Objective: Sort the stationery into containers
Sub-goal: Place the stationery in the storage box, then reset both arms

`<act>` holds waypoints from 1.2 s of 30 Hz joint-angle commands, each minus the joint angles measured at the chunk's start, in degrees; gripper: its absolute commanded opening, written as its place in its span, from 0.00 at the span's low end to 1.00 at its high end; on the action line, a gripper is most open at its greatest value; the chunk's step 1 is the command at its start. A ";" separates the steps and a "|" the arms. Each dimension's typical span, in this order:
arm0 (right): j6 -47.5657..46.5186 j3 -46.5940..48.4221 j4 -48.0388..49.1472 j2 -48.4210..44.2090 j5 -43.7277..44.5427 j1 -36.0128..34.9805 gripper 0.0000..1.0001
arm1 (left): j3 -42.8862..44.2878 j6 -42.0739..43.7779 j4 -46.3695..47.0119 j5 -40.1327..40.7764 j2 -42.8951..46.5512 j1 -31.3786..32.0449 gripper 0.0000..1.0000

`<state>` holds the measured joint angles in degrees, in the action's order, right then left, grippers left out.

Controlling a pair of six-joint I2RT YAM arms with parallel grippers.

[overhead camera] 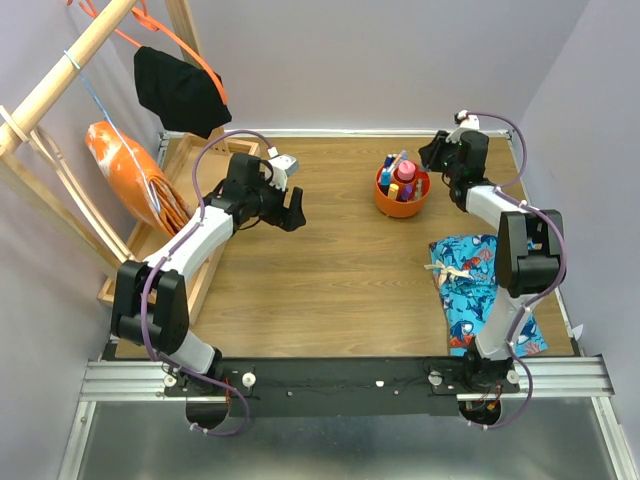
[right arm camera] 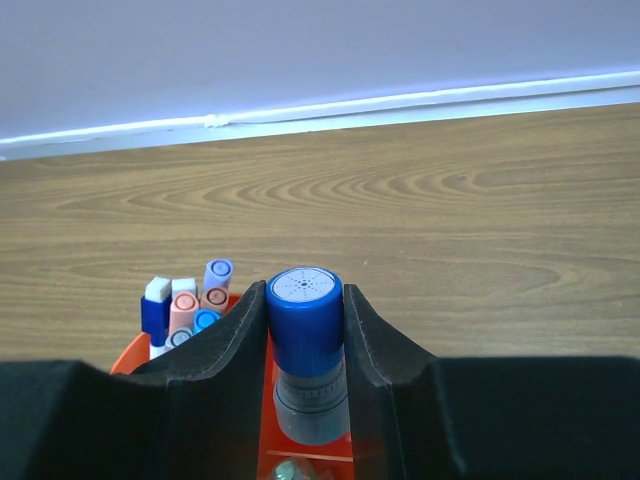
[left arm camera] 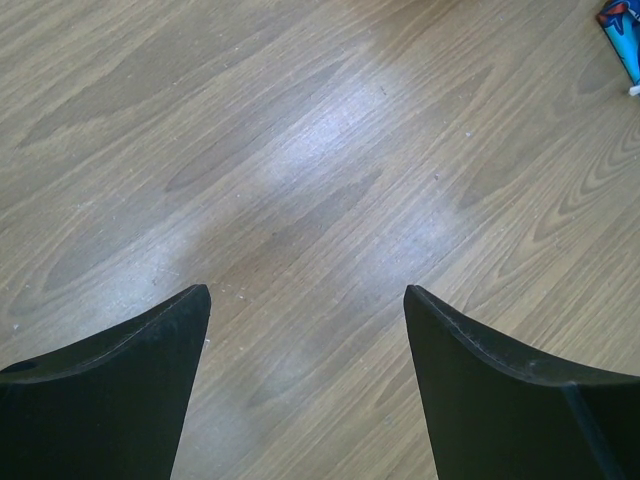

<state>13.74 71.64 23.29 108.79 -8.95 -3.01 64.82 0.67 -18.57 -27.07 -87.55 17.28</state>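
In the right wrist view my right gripper [right arm camera: 305, 300] is shut on a stubby marker [right arm camera: 305, 325] with a blue cap and a grey body. It holds the marker upright over the orange-red pot [right arm camera: 128, 358]. Several markers and a white-tipped blue item [right arm camera: 185, 305] stand in the pot's left side. From above, the pot [overhead camera: 402, 205] sits at the back right of the table, with the right gripper [overhead camera: 430, 163] just right of it. My left gripper [overhead camera: 288, 208] hovers over bare wood at the back left. Its fingers [left arm camera: 150, 370] stand wide open with nothing between them.
A blue patterned cloth [overhead camera: 478, 285] lies on the right side of the table, and its corner [left arm camera: 622, 30] shows in the left wrist view. A light-wood tray [overhead camera: 190, 165] lies at the left edge. Beside it are an orange bundle [overhead camera: 125, 165], a wooden rack [overhead camera: 60, 80] and a hanging black cloth [overhead camera: 180, 90].
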 commanded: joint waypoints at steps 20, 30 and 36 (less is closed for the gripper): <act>4.10 0.00 -0.70 -0.25 -2.04 0.19 0.52 | 0.13 0.65 1.16 0.09 -0.43 1.09 0.88; 2.62 0.08 -3.77 -5.34 1.30 0.28 0.55 | -0.13 0.39 1.78 0.44 0.62 1.71 0.88; 0.24 7.12 -22.22 -7.53 5.88 2.20 0.72 | -0.48 0.56 2.48 3.69 2.47 1.79 0.99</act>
<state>15.84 74.26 14.41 104.66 -7.92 -2.81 64.79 0.82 -17.89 -26.96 -87.66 18.83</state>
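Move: The right hand holds a blue-capped bottle upright over the far-right part of the orange storage box, whose middle is about 4 cm back, 4 cm left and 8 cm below. The standing markers are level with the hand, roughly 8 cm left and 5 cm below; the blue patterned cloth is some 25 cm back, 13 cm right and 12 cm below. From the idle left hand the box is about 9 cm ahead, 25 cm right and 8 cm lower. The right hand sinks about 1 cm, opens and releases the bottle into the box, then rises about 3 cm. ##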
